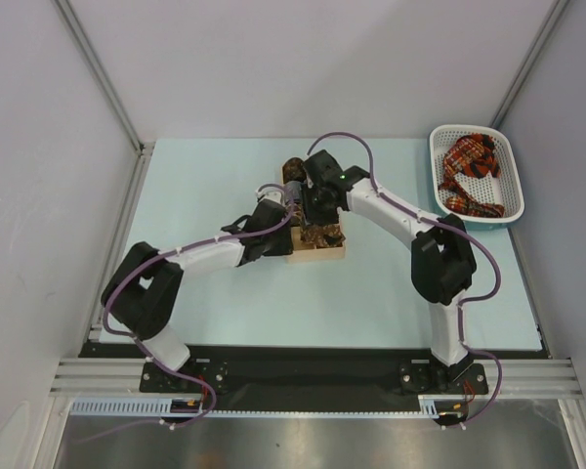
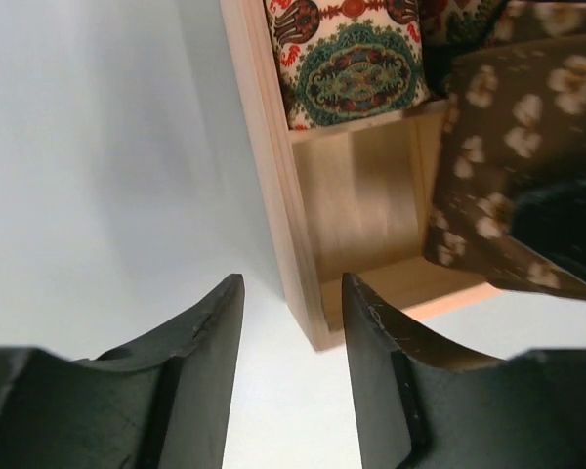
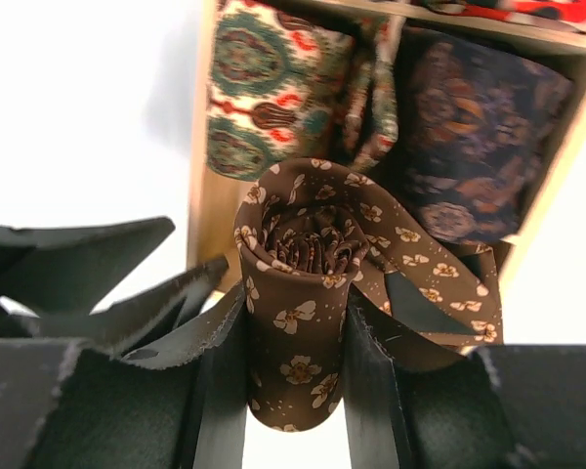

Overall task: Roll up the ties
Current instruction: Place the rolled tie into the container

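My right gripper (image 3: pixel 295 322) is shut on a rolled brown tie (image 3: pixel 298 293) with small cream flowers, and the tie's loose tail (image 3: pixel 420 254) trails off to the right. It hangs over the near end of the wooden divided box (image 3: pixel 203 210). The box holds a rolled cream-and-green patterned tie (image 3: pixel 259 88) and a dark navy one (image 3: pixel 479 137). My left gripper (image 2: pixel 291 283) stands open and empty by the box's corner (image 2: pixel 308 322), facing an empty compartment (image 2: pixel 361 205). The brown tie (image 2: pixel 513 127) shows at the right of that view. More ties, red plaid (image 1: pixel 472 174), lie in the basket.
The wooden box (image 1: pixel 322 256) sits mid-table with both arms meeting over it. A white perforated basket (image 1: pixel 451 137) stands at the back right. Grey walls close in the table on three sides.
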You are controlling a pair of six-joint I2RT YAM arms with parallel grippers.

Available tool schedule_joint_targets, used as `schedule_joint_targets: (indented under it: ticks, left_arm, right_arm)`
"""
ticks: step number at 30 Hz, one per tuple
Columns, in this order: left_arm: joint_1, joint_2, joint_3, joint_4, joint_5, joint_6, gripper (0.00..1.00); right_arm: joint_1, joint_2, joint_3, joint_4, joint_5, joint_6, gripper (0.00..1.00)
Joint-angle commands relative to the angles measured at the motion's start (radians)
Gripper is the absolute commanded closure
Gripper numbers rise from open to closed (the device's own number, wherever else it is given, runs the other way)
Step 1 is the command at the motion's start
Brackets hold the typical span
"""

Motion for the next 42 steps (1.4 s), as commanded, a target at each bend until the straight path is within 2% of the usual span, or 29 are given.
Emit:
schedule_joint_targets:
  ticks: [1,14,19,24,27,30,40,42]
  left_arm:
    - [0.002,-0.085,-0.027,0.022,0.030,-0.018,0.49]
    - [0.093,-0.263,-0.205,0.132,0.105,-0.033,0.49]
    - [0.094,-0.274,-0.206,0.137,0.121,-0.031,0.49]
    - [0.096,-0.275,-0.194,0.131,0.124,-0.019,0.49]
    - [0.094,-0.281,-0.189,0.120,0.122,-0.007,0.48]
    - [0.094,-0.293,-0.188,0.108,0.104,0.004,0.49]
    - [0.096,-0.310,-0.165,0.075,0.101,0.021,0.48]
    - [0.096,-0.313,-0.166,0.069,0.093,0.022,0.48]
  right_arm:
    - [0.033,0.018,0.068,0.018,0.023,0.036,0.77]
    - [0.094,0.066,0.039,-0.019,0.086,0.103,0.78]
    - [0.111,0.071,-0.062,0.059,0.132,0.160,0.79]
    - [0.108,0.106,-0.134,0.171,0.109,0.188,0.78]
    - [0.107,0.108,-0.157,0.197,0.115,0.200,0.67]
    - [0.110,0.078,-0.185,0.219,0.134,0.202,0.51]
    - [0.130,0.038,-0.127,0.150,0.189,0.188,0.31]
    - [0.134,0.034,-0.115,0.133,0.207,0.188,0.30]
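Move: The container's empty near-left compartment lies about 3 cm left of the right hand, 2 cm back and 8 cm below; that hand still grips the rolled brown tie. The cream patterned tie is in the cell some 6 cm beyond the compartment, and another empty cell sits about 6 cm to the compartment's right. From the left hand, the compartment is roughly 3 cm ahead, 4 cm right and 2 cm below. Right hand shifts left, lowers the tie about 7 cm into the near-left compartment and opens; left hand withdraws up-left. ##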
